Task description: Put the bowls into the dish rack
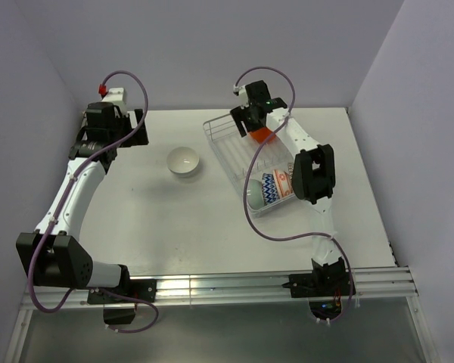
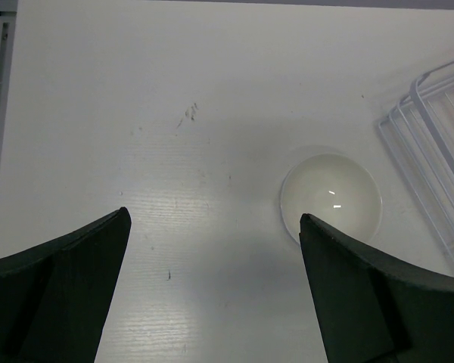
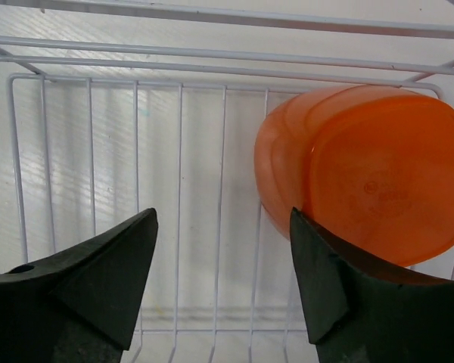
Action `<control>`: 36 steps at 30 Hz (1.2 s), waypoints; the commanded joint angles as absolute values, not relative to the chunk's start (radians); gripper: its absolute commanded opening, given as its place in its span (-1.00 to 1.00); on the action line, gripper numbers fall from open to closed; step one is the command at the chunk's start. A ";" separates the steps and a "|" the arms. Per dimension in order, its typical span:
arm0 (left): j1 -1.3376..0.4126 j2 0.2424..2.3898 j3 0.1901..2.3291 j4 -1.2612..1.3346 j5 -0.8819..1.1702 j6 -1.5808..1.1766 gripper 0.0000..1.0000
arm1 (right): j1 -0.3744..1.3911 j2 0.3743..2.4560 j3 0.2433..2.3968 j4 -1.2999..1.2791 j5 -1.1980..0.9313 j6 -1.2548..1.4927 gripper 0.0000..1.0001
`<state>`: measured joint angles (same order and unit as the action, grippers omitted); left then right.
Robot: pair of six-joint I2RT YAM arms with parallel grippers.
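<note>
The dish rack (image 1: 216,128) is a clear wire basket right of centre. At its near end a pale teal bowl (image 1: 254,194), a blue-patterned bowl (image 1: 270,187) and a red-pink patterned bowl (image 1: 286,181) stand on edge. The plain orange-red bowl (image 3: 363,170) lies tilted at the rack's far end (image 3: 212,51). My right gripper (image 3: 222,215) hovers over it, open, with the bowl beside and behind its right finger and only wire between the tips. A white bowl (image 1: 185,160) sits upright on the table. My left gripper (image 2: 213,215) is open above bare table, left of that white bowl (image 2: 331,195).
Grey walls close in the white table (image 1: 174,227) at the back and on both sides. A metal rail (image 1: 227,286) runs along the near edge by the arm bases. A corner of the rack (image 2: 431,151) shows at the right of the left wrist view.
</note>
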<state>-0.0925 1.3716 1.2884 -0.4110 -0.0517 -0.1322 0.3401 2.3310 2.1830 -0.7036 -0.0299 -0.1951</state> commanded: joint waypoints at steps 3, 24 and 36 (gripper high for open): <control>-0.089 1.333 1.263 -0.409 0.072 -0.072 0.99 | 0.328 2.234 2.188 -0.638 -0.047 -0.216 0.68; -0.092 1.754 1.310 -0.338 0.423 -0.192 0.63 | 0.273 1.773 1.973 -0.564 -0.400 -0.072 1.00; -0.118 1.962 1.377 -0.291 0.429 -0.247 0.17 | 0.218 1.609 1.679 -0.503 -0.543 0.027 1.00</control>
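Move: The white bowl lies to the left hand's right, about 15 cm across, some 4 cm ahead and 23 cm below. The dish rack's middle is roughly 32 cm to the right of that bowl, level with it fore and aft. From the right hand the white bowl is about 25 cm to the left, 8 cm back and 8 cm below, while the orange bowl just placed sits some 6 cm to the right, 2 cm ahead and 3 cm below. Down and to the right swings the left hand, some 20 cm down, to the white bowl's left rim, tipping down nearly 30 degrees, turning a little clockwise and narrowing its wide-open fingers by over a third; contact can't be seen. The right hand finishes opening beside the orange bowl, lifts about 24 cm out of the rack, then draws back and sinks some 6 cm, its left side rolling up. ##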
